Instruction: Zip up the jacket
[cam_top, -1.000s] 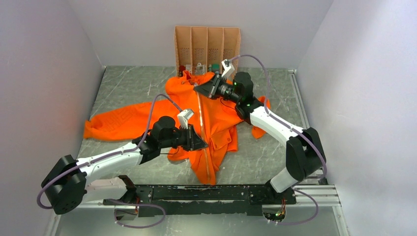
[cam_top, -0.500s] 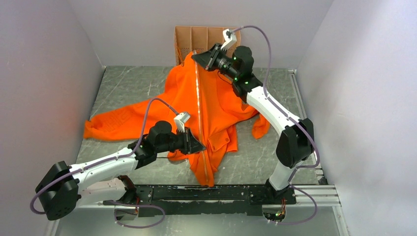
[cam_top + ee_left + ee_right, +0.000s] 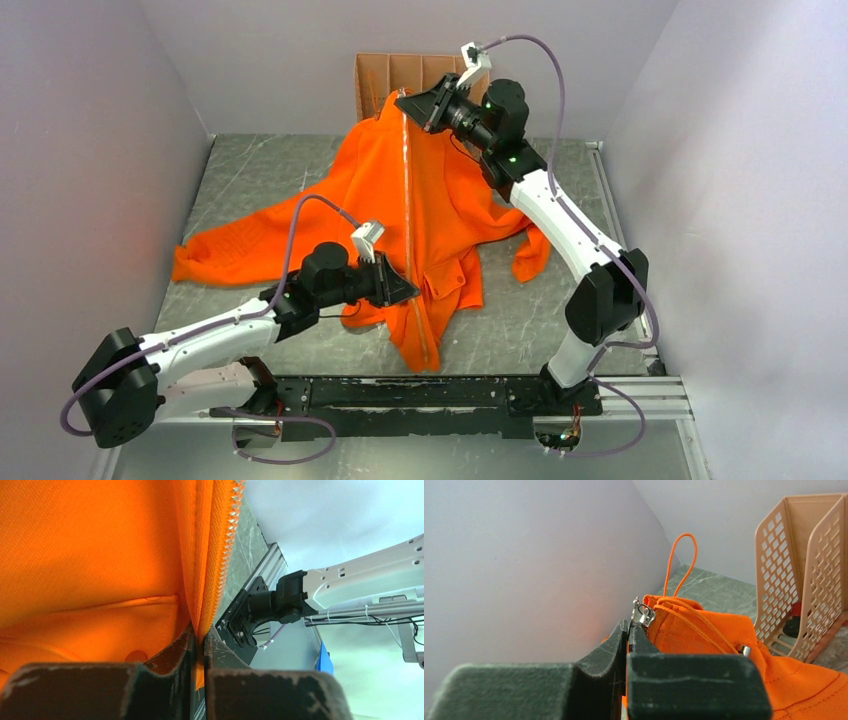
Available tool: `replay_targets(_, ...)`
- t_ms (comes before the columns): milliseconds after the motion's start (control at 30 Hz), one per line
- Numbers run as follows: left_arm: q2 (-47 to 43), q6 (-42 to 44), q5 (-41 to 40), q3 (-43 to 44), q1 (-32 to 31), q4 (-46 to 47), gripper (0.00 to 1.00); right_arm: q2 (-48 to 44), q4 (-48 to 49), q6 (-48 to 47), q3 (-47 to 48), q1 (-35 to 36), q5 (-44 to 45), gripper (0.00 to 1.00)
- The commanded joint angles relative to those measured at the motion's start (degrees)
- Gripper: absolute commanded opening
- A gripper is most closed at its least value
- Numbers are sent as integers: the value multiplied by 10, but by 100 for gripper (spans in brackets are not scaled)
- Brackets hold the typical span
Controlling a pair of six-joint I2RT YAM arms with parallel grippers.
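The bright orange jacket (image 3: 440, 210) lies on the table with its front pulled up into a ridge, and the zipper (image 3: 407, 200) runs along it in a taut pale line. My right gripper (image 3: 405, 100) is raised at the back by the collar, shut on the metal zipper pull (image 3: 643, 614); an orange cord loop (image 3: 679, 555) sticks up beside it. My left gripper (image 3: 410, 290) is low near the hem, shut on the jacket's front edge (image 3: 207, 605) beside the zipper teeth (image 3: 227, 540). A pocket flap with a snap (image 3: 136, 656) shows on its left.
A tan slotted rack (image 3: 420, 75) stands against the back wall right behind the raised collar, also seen as a perforated rack (image 3: 804, 570). One sleeve (image 3: 230, 255) spreads left, another (image 3: 535, 255) lies under the right arm. The mounting rail (image 3: 440, 395) runs along the near edge.
My right gripper has lifted up and back toward the rack with the collar end, raising the jacket and drawing the zipper line straight. The left gripper has kept its grip low, barely shifting.
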Motion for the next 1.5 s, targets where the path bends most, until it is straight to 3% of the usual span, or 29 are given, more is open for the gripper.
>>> replay_targets(0,9,20,14,21,-21,-128,8,-65,126,-27,24,-25,71,0)
replay_targets(133,27,57,-29,92,8,-207,8,-88,108,-38,20,-26,70,0)
replay_targets(333,47,102,-7,181,141,-266,8,-112,59,-72,54,-30,53,0)
replay_targets(600,96,145,6,375,267,-344,8,-67,-12,-80,257,-33,29,0)
replay_targets(767,125,185,-42,537,329,-434,8,-10,-55,-61,419,-33,29,0)
replay_targets(833,126,195,-42,595,366,-458,8,-5,-52,-42,431,-33,24,0)
replay_targets(967,108,209,-80,641,418,-490,8,-55,-15,-20,317,-33,32,0)
replay_targets(1133,63,209,-134,584,429,-479,8,-135,19,-6,107,-33,56,0)
replay_targets(1300,58,199,-63,485,430,-463,8,-231,40,-22,-129,-33,142,0)
replay_targets(1467,77,229,41,402,429,-451,8,-291,8,-26,-267,-37,227,0)
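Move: The jacket's lower zip edge is already pinched in the left fingers. From that hand the zip pull at the collar, held by the right fingers, is roughly 27 cm ahead, level sideways and some 24 cm higher; the hem is about 13 cm back, 2 right and 12 lower, the pocket flap about 5 ahead and 9 right, 4 lower. From the right hand, the basket is roughly 8 cm ahead, 4 right and 30 below. The jacket, kept pinched near the bottom of the zip and at the pull, is flung up and brought down again. The left hand sweeps some 20 cm forward and 22 left, rising about 25 cm before sinking by half, turning counter-clockwise about 40 degrees. Meanwhile the right rises 26 cm, its fingers tipping up, easing back and right, then drops almost to its starting height, levelling out. ##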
